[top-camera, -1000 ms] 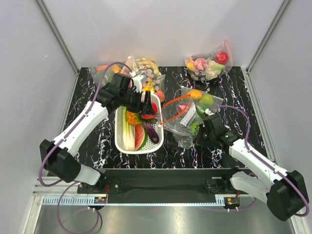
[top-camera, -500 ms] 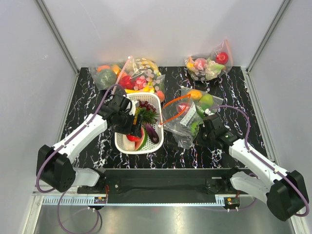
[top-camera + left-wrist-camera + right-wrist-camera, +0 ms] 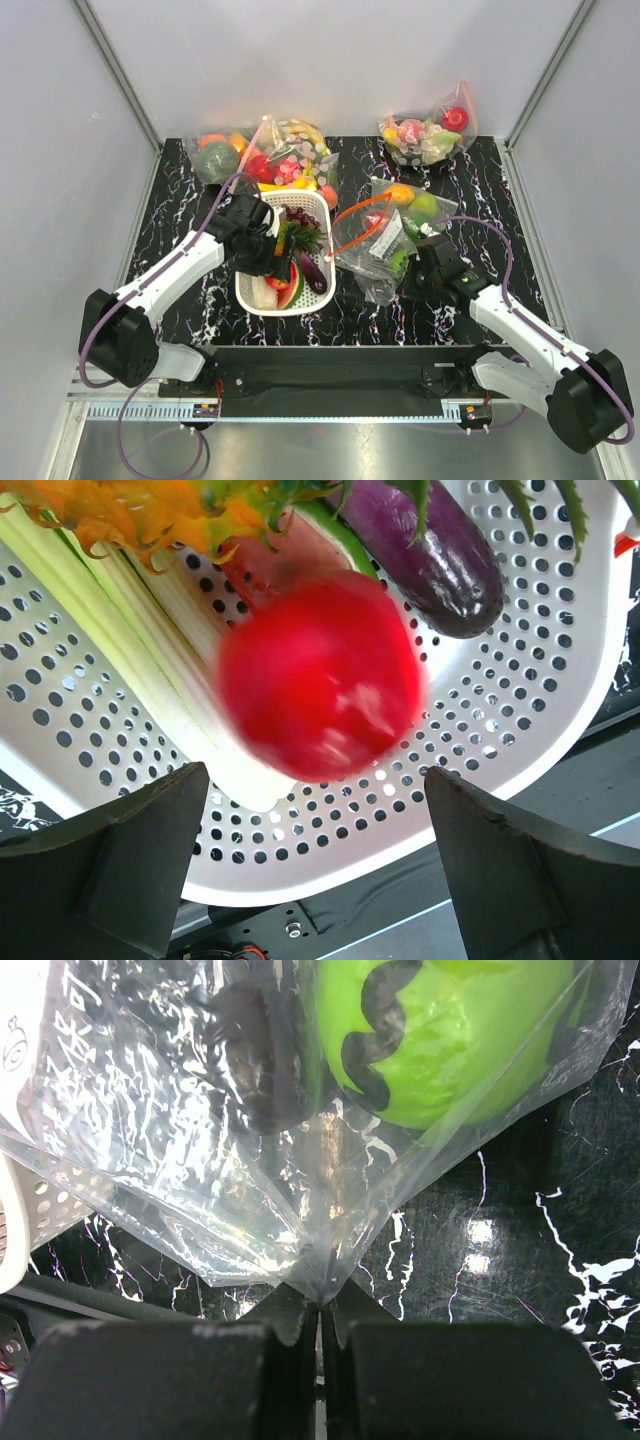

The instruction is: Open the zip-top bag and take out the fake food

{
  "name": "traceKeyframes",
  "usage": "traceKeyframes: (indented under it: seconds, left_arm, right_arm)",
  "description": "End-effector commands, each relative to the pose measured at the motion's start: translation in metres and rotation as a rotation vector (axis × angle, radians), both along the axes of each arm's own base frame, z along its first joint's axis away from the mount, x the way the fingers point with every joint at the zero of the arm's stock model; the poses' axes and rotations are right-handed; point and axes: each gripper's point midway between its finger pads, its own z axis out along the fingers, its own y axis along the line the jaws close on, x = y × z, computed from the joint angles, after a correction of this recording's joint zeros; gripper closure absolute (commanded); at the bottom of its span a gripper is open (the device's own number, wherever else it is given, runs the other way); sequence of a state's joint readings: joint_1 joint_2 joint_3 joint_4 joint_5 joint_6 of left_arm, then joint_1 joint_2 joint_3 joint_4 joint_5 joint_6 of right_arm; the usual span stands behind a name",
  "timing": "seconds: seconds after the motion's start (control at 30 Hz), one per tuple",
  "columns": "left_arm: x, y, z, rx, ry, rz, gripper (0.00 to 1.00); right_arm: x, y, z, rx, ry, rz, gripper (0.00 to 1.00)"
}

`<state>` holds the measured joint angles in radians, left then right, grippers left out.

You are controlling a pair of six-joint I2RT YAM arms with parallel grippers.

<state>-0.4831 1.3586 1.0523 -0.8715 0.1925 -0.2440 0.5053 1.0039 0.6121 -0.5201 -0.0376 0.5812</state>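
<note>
The zip-top bag (image 3: 372, 248), clear with an orange-red zip strip and white label, lies right of the white basket (image 3: 246, 296). My right gripper (image 3: 412, 272) is shut on the bag's near corner, seen in the right wrist view (image 3: 320, 1305). A green round fruit (image 3: 450, 1030) is still inside the bag (image 3: 180, 1130). My left gripper (image 3: 270, 262) hangs open over the basket (image 3: 500, 730). Below its jaws (image 3: 312, 790) a red round fruit (image 3: 320, 675) is blurred, free of the fingers. The pineapple (image 3: 130, 505) lies in the basket, its green crown (image 3: 300, 237) showing.
The basket also holds a leek (image 3: 120, 640), an eggplant (image 3: 430, 540) and a watermelon slice (image 3: 293, 288). A clear bag with an orange and a green apple (image 3: 412, 205) lies behind the zip-top bag. A white-dotted bag (image 3: 295, 150) and other food bags (image 3: 430, 135) stand at the back.
My left gripper moved from the basket's far right side toward its near end and lower. The red fruit it carried is now out of its jaws. The right arm has not moved.
</note>
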Motion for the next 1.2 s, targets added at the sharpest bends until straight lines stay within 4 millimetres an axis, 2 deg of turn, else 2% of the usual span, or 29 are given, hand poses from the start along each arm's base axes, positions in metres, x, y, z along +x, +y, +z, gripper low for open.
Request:
traceKeyframes:
  seconds: [0.0,0.13,0.27,0.4,0.5,0.63,0.7,0.77,0.8,0.83,0.87,0.9,0.97,1.17]
  left_arm:
    - [0.015,-0.002,0.012,-0.003,-0.063,0.015,0.05]
    - [0.019,-0.003,0.021,-0.013,-0.091,0.017,0.07]
    - [0.039,-0.013,0.05,-0.054,-0.175,0.022,0.09]
    - [0.067,-0.035,0.096,-0.165,-0.298,0.021,0.12]
    - [0.082,-0.055,0.11,-0.249,-0.321,0.007,0.14]
    - [0.104,-0.082,0.117,-0.297,-0.311,-0.022,0.2]
    - [0.109,-0.096,0.118,-0.311,-0.319,-0.051,0.23]
    - [0.118,-0.111,0.115,-0.328,-0.307,-0.073,0.3]
    - [0.119,-0.121,0.105,-0.322,-0.281,-0.089,0.33]
    - [0.12,-0.126,0.103,-0.323,-0.27,-0.098,0.36]
    - [0.12,-0.136,0.11,-0.336,-0.276,-0.118,0.38]
    - [0.121,-0.143,0.104,-0.331,-0.263,-0.128,0.39]
    - [0.119,-0.158,0.112,-0.346,-0.284,-0.163,0.41]
    - [0.121,-0.188,0.096,-0.349,-0.242,-0.204,0.44]
  right_arm:
    - [0.007,0.003,0.01,0.009,-0.036,-0.001,1.0]
    - [0.006,0.004,0.01,0.009,-0.036,0.005,1.0]
    - [0.007,0.004,0.011,0.011,-0.037,0.002,1.0]
    - [0.006,0.004,0.01,0.01,-0.037,0.005,1.0]
    - [0.006,0.004,0.01,0.01,-0.037,0.005,1.0]
    - [0.006,0.004,0.011,0.011,-0.039,0.007,1.0]
    - [0.006,0.004,0.011,0.014,-0.039,0.007,1.0]
    - [0.006,0.004,0.011,0.014,-0.041,0.008,1.0]
    - [0.006,0.004,0.012,0.014,-0.041,0.008,1.0]
    - [0.006,0.004,0.011,0.012,-0.038,0.008,1.0]
    - [0.006,0.004,0.011,0.012,-0.04,0.007,1.0]
    - [0.006,0.004,0.012,0.014,-0.041,0.008,1.0]
    - [0.006,0.004,0.011,0.014,-0.039,0.005,1.0]
    - [0.006,0.004,0.011,0.014,-0.039,0.005,1.0]
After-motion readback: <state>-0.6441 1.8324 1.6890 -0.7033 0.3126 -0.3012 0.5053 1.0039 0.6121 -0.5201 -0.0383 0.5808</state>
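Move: The zip-top bag's open, orange-rimmed mouth lies about 18 cm right and 11 cm ahead of the left hand, roughly 2 cm lower. The just-released tomato is almost straight below, some 6 cm down; the pineapple is 8 cm ahead and 1 cm right, the eggplant 8 cm right and 2 cm ahead, both some 7 cm down. From the right hand, still pinching the bag's corner, the mouth is about 13 cm ahead, 10 cm left, slightly higher. The empty left hand lifts forward, then swings some 17 cm right towards the bag's mouth, fingers narrowing to half-open. ##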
